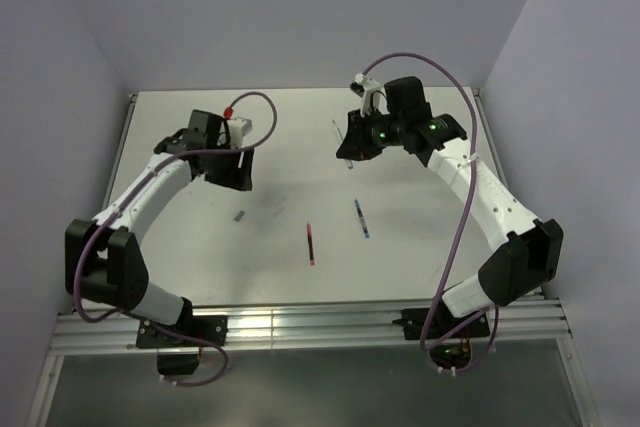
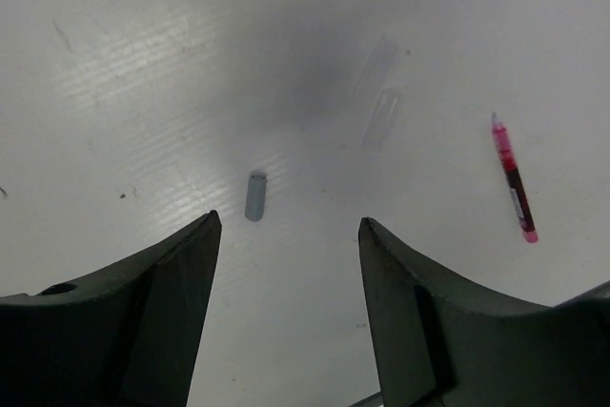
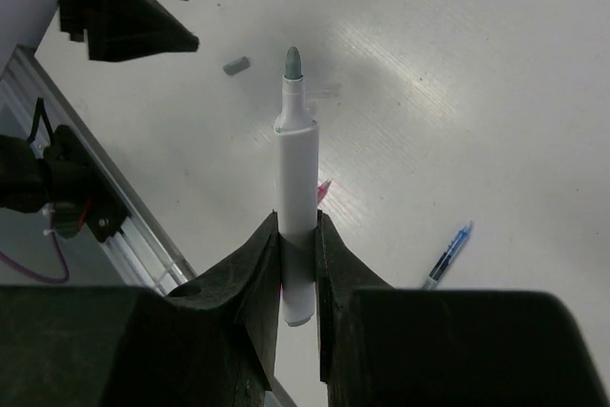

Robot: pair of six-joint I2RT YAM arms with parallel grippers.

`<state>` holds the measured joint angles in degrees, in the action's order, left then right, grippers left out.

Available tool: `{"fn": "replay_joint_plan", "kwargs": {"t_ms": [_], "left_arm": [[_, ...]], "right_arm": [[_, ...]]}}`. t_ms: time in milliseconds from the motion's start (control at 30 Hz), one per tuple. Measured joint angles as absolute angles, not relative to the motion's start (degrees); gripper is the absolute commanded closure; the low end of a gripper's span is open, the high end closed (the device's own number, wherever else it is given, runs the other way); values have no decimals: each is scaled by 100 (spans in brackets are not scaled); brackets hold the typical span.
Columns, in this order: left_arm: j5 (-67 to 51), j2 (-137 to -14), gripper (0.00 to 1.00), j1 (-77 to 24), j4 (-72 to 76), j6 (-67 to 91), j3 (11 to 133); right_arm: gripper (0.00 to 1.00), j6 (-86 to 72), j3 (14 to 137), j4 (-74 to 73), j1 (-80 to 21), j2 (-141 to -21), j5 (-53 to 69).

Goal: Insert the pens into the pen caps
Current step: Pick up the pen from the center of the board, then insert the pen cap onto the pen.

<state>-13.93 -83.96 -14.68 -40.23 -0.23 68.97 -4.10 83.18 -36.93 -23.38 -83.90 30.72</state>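
My right gripper (image 3: pixel 297 221) is shut on a white pen (image 3: pixel 296 169), which has a grey-green tip and points away from the wrist. In the top view this gripper (image 1: pixel 354 152) hovers just right of the middle of the table. My left gripper (image 2: pixel 289 221) stands open with nothing between its fingers, just short of a small grey pen cap (image 2: pixel 254 196) lying on the table. Two clear caps (image 2: pixel 381 118) lie beyond the grey one. A red pen (image 2: pixel 514 178) lies to the right. From above, the grey cap (image 1: pixel 240 215), red pen (image 1: pixel 310 243) and blue pen (image 1: pixel 361 218) lie mid-table.
The table (image 1: pixel 290 277) is white, with walls on three sides and a metal rail (image 1: pixel 300 327) at its near edge. The thin stick (image 1: pixel 336 130) at the right gripper is the white pen it holds. The blue pen (image 3: pixel 448 256) lies below the right wrist.
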Motion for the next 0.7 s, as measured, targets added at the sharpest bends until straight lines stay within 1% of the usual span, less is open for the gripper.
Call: {"fn": "replay_joint_plan", "kwargs": {"t_ms": [67,200,367,533,700], "left_arm": [[-1135,-8648,36,-1638,-4018,137,6761],[-646,-8971,47,-1944,-3975,357,6414],[-281,-9384,53,-2228,-3927,471,6289],[60,-9666,54,-2292,-3826,556,6311],[333,-9736,53,-2292,-3795,569,6445]], "right_arm": [[100,-388,8276,-3756,-2338,-8390,3076],[100,-353,8211,-3800,-2338,-8390,3094],[100,-342,8193,-3833,-2338,-8390,3114],[100,-325,8125,-3850,-2338,-8390,3116],[100,-303,8103,-3863,-2338,-8390,3144]]}}
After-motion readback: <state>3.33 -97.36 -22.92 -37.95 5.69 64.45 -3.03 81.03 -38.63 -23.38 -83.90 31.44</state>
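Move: The grey cap lies almost straight below the open left hand, about 15 cm down and perhaps 1 cm back. The pair of clear caps is some 9 cm to the right of the grey cap and 2 cm farther out; the red pen lies about 17 cm to its right and 7 cm nearer the base. From the right hand, which holds the white pen, the grey cap is roughly 23 cm to the left, 2 cm back and 27 cm down. The grey cap is what the left hand comes down towards: it sinks about 10 cm, fast at first and easing out just above the cap, first drawing back some 3 cm and then edging forward again by about half that. On the way the wrist swings the fingers some 20 degrees closer to straight down, and they narrow part-way without touching the cap. ##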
